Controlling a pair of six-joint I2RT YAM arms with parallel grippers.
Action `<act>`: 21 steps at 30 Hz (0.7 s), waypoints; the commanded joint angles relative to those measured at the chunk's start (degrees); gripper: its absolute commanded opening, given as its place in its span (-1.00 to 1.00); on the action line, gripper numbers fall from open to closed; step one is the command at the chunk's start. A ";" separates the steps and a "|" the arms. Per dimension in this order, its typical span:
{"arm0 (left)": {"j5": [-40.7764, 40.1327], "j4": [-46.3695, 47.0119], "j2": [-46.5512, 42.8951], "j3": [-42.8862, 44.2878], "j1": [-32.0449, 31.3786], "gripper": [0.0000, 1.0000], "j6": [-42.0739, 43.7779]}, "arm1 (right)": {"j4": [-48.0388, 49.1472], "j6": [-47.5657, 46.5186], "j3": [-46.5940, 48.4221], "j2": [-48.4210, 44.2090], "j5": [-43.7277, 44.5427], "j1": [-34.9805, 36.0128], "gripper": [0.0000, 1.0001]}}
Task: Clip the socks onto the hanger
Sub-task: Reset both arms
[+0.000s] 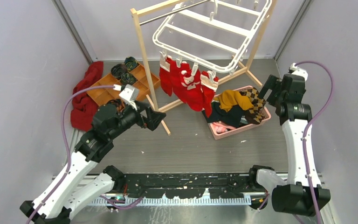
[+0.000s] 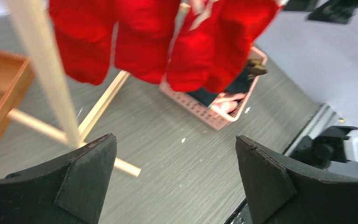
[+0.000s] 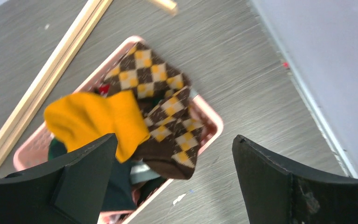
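Several red socks [image 1: 189, 86] hang in a row from clips along the near edge of the white hanger [image 1: 205, 35], which is tilted on the wooden rack. The left wrist view shows the socks [image 2: 168, 42] dangling above the floor. My left gripper [image 1: 156, 119] is open and holds nothing, just left of and below the socks [image 2: 175, 144]. My right gripper [image 1: 266, 88] is open and empty at the right of the pink basket [image 3: 172, 144].
The wooden rack [image 1: 144, 51] stands mid-back, its foot bar [image 2: 98, 109] across the floor. A pink basket [image 1: 242, 128] holds mustard and checkered garments [image 3: 163, 98]. A wooden tray [image 1: 116, 86] and a dark red cloth [image 1: 86, 93] lie at the back left.
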 commanded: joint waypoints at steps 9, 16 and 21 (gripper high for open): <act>-24.45 -14.68 -5.88 4.22 1.23 0.99 1.74 | -1.57 1.70 17.75 2.21 9.67 -2.03 0.99; -17.43 -14.20 2.29 13.30 16.29 1.00 -0.18 | 0.14 1.67 23.24 2.68 8.25 -2.03 0.99; -0.85 -10.56 7.04 19.02 31.87 0.99 -10.73 | -1.28 4.37 27.78 5.14 5.15 -1.99 0.99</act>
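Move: Both hands are empty and leaving the rightmost red sock on the hanger. From the left hand it is about 17 cm right, 8 cm ahead, at its height; the rack's near post is some 14 cm ahead and 4 cm left, and the wooden tray 26 cm ahead, 21 cm left, 30 cm below. From the right hand the sock is about 25 cm left, 5 cm back, 10 cm above, the pink basket 6 cm left, 2 cm ahead and 18 cm below. The right hand, empty and wide open, climbs about 15 cm away from the pink basket, easing a few centimetres to its right at first while its fingers tip up by some 15 degrees. The left hand, also open, sweeps left about 14 cm, away from the hanging socks and towards the wooden tray, dipping slightly, then adding some 7 cm forward with a small rise, and turns counter-clockwise all the way until its fingers point nearly straight ahead. ##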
